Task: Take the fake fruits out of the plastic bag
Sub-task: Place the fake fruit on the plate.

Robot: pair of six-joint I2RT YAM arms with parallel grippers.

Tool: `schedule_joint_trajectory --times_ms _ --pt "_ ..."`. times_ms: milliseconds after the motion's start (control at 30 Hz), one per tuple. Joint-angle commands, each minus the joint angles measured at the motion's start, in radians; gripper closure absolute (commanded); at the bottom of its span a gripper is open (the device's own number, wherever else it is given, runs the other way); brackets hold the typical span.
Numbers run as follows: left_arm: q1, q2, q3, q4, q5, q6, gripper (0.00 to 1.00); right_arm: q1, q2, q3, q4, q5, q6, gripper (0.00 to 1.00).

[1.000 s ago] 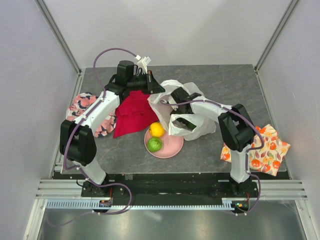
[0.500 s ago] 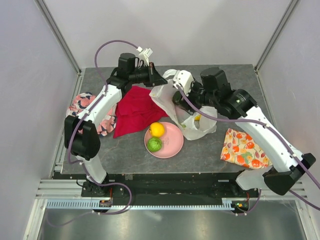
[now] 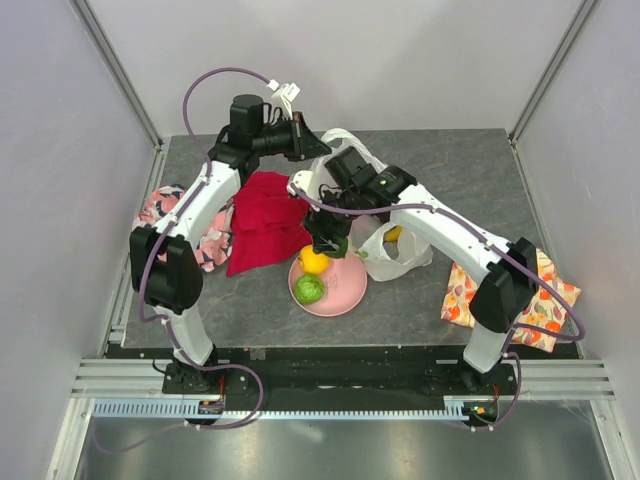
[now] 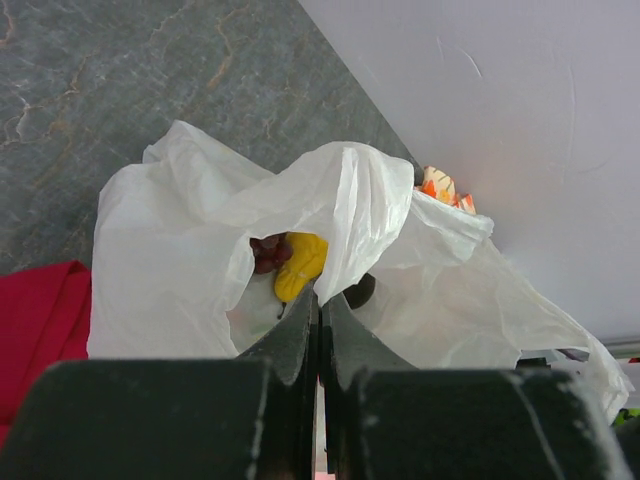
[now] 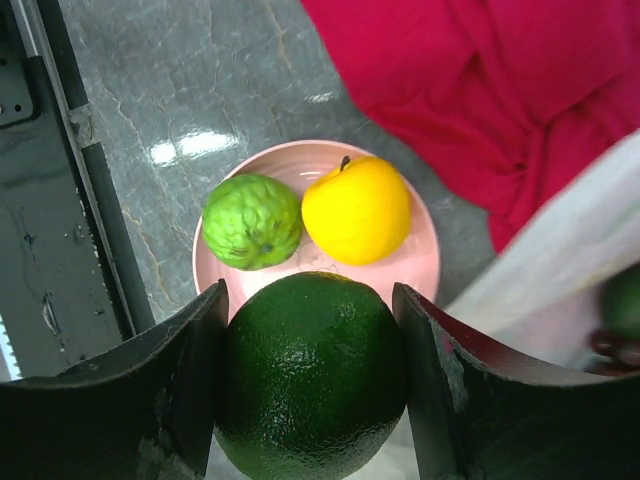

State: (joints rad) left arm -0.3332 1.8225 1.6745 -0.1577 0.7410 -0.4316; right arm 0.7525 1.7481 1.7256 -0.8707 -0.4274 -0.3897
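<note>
The white plastic bag lies right of the pink plate. My left gripper is shut on the bag's rim and holds its mouth up. Inside show a yellow pear and dark red grapes. My right gripper hangs well above the plate, shut on a dark green avocado. On the plate sit a bumpy green fruit and a yellow-orange one.
A red cloth lies left of the plate, under the left arm. A floral cloth sits at the table's left edge. An orange fruit-printed cloth sits at the right edge.
My right arm has come out of the bag and swung left over the plate with the avocado in its jaws. The left gripper still holds the bag's rim.
</note>
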Motion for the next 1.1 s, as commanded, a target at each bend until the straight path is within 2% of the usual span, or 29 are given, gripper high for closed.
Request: schedule_joint_trajectory --times_ms 0,233,367,567,600,700,733,767,933,1067 --pt "0.005 -0.054 0.018 0.030 0.008 0.056 0.98 0.001 -0.005 -0.033 0.004 -0.042 0.061 0.52" --pt "0.006 -0.100 -0.013 0.032 0.006 0.060 0.98 -0.036 0.047 -0.199 0.062 0.070 0.143 0.53" --pt "0.006 -0.117 -0.021 0.027 0.003 0.074 0.98 -0.048 0.100 -0.192 0.071 0.087 0.134 0.52" --pt "0.006 -0.118 -0.029 0.026 0.009 0.074 0.98 -0.051 0.171 -0.198 0.088 0.107 0.100 0.41" --pt "0.008 -0.115 -0.029 0.027 0.011 0.071 0.98 -0.051 0.183 -0.201 0.090 0.122 0.092 0.32" --pt "0.006 -0.108 -0.021 0.030 0.015 0.065 0.98 -0.059 0.186 -0.172 0.056 0.145 0.071 0.16" --pt "0.006 -0.104 -0.019 0.032 0.018 0.063 0.98 -0.064 0.176 -0.161 0.050 0.142 0.065 0.06" --pt "0.008 -0.103 -0.018 0.033 0.021 0.059 0.98 -0.065 0.159 -0.146 0.038 0.131 0.048 0.03" --pt "0.008 -0.094 -0.013 0.037 0.028 0.056 0.98 -0.076 0.024 0.026 -0.163 0.016 -0.087 0.02" --pt "0.006 -0.086 -0.010 0.037 0.029 0.057 0.98 -0.090 -0.102 0.087 -0.212 -0.002 -0.077 0.04"
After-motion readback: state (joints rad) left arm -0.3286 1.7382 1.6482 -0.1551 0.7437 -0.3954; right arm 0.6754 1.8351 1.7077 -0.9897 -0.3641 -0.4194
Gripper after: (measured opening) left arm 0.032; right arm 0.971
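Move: The dark green fake fruit already sits in the right gripper, nearly over the plate: the plate's middle is about 2 cm back, 1 cm to the right and 17 cm below. From this hand, the yellow fruit lies about 3 cm ahead and 2 cm left, the light green one about 4 cm back and 3 cm left, and the bag about 8 cm ahead and 14 cm right. From the left hand, the plate is some 17 cm back, straight in line and 25 cm down. The dark green fruit is lowered about 14 cm by the right hand, easing some 4 cm to the right, with the fingers tilting more steeply down, onto the plate's free far-right part; there the fingers open wide and the hand climbs away about 9 cm. Meanwhile the left hand, still pinching the bag's rim, raises it about 3 cm and slightly back. ##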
